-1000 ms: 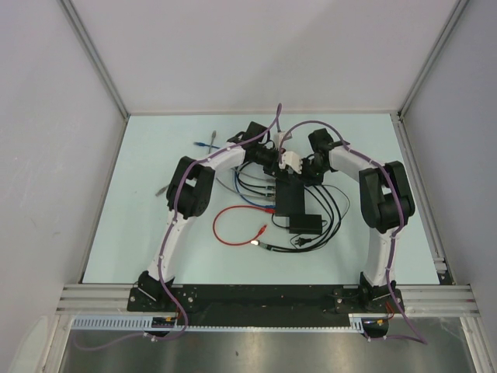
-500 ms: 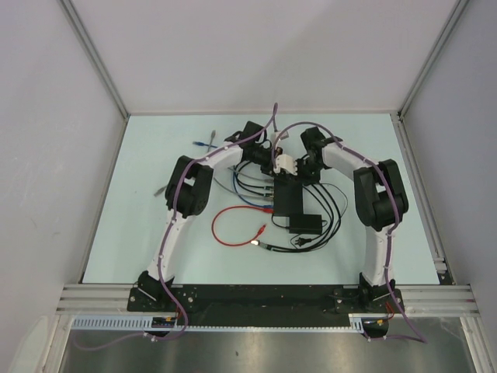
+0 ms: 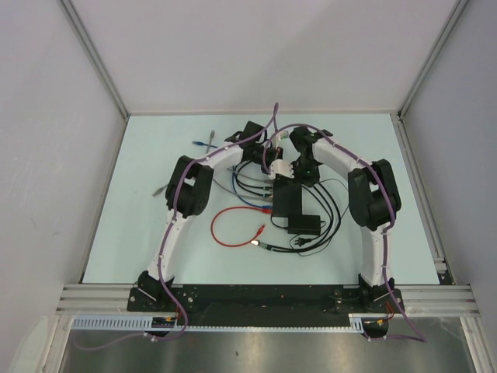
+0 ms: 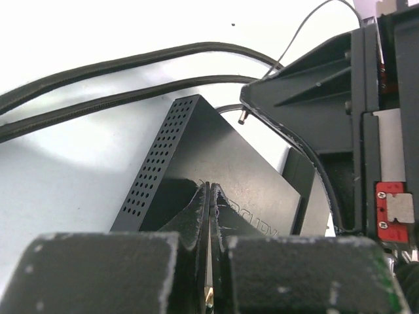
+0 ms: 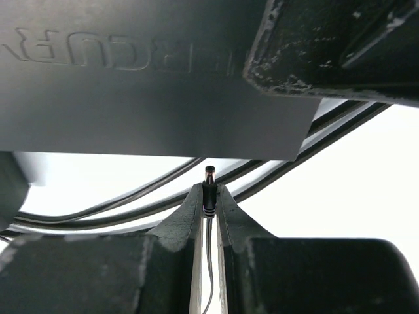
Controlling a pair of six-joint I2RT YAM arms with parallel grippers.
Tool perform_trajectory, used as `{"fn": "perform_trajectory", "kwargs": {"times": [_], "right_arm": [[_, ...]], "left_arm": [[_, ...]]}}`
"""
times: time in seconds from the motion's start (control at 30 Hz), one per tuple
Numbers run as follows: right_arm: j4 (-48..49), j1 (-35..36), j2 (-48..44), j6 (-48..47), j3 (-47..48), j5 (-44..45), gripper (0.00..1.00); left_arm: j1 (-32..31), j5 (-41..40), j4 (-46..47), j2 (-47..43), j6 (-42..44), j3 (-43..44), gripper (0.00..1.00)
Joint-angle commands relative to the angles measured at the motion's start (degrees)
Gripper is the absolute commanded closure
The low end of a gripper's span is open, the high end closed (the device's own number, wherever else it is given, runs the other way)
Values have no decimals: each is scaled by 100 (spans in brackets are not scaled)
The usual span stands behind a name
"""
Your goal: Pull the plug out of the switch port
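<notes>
The switch (image 3: 287,203) is a flat black box in the middle of the table; its perforated side (image 4: 154,171) shows in the left wrist view. My left gripper (image 4: 210,190) is shut with nothing between its fingers, and its tips rest on the switch's top. My right gripper (image 5: 209,196) is shut on the plug (image 5: 209,186), a small black barrel plug with a metal tip and a thin lead. The plug's tip (image 4: 242,120) stands free of the switch (image 5: 131,98), a small gap away from its edge. Both grippers meet at the switch's far end (image 3: 281,172).
A smaller black box (image 3: 305,225) with thin black leads (image 3: 332,206) lies at the switch's near right. Several cables (image 3: 248,185) enter the switch's left edge. A red cable (image 3: 231,229) loops at the near left, and a blue-tipped cable (image 3: 203,144) lies at the far left.
My right arm has turned a little, keeping the gripper and the plug it holds over the switch's far end. The left arm has stayed put.
</notes>
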Motion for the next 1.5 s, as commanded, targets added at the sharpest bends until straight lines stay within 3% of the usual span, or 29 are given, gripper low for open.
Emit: {"fn": "perform_trajectory", "kwargs": {"times": [0.0,0.23,0.37,0.5,0.6,0.8,0.9,1.03,1.1,1.13,1.2,1.23,1.4,1.47], "right_arm": [[-416,-27,38,466,211,22,95],[137,-904,-384,1730,106,-551,95],[831,-1450,-665,2566,-17,-9,99],[1877,-1978,-832,3682,-184,880,100],[2431,-2338,-1077,4544,-473,1417,100],[2564,-3137,-1193,5668,-694,1313,100],[2284,-3646,-1166,6073,-571,743,96],[2151,-4123,-1210,6347,-711,56,81],[2134,-4211,-1184,6356,-729,-330,67],[2133,-4211,-1184,6365,-703,-453,55],[2151,-4141,-1324,6374,-589,-761,47],[2177,-3984,-1394,6313,-528,-1014,38],[2081,-3185,-1974,5777,-115,-1447,32],[1819,-2642,-2062,5418,79,-1509,31]], "left_arm": [[-78,-379,-64,186,138,109,100],[97,-466,-55,-104,173,232,100],[212,-817,-90,-499,217,320,100],[264,-1204,-371,-789,664,425,74],[308,-1503,-529,-1000,981,356,61],[457,-2302,-670,-1334,1227,-13,48],[484,-2670,-810,-1519,1534,-241,41],[537,-2918,-960,-1756,1878,-611,37],[537,-2945,-995,-1861,1939,-708,36],[537,-2910,-1030,-1888,1983,-717,36],[546,-2779,-1083,-1958,2036,-630,36],[563,-2630,-1127,-1950,2019,-568,36],[686,-2006,-1232,-1889,1738,229,34],[721,-1577,-1600,-1765,1746,591,28]]}}
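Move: The black plug is already out and pinched in the right fingers. The open table it is taken to lies about 29 cm to their right, 4 cm ahead and 3 cm below. The switch's middle is some 6 cm left, 4 cm back and 2 cm lower; the black adapter is 13 cm back and 1 cm left. The plug is about 6 cm right and 2 cm back of the left fingertips, the switch's middle 5 cm back and just below them. The plug is swept away from the switch by the right hand, nearly 30 cm to the right and slightly forward, about 5 cm up, as the wrist turns clockwise by nearly 100 degrees. Far out there, the fingers open and let go; the emptied hand swings back left and up. The left hand's shut fingers come off the switch's top, drawing left, a little forward and up while opening. ##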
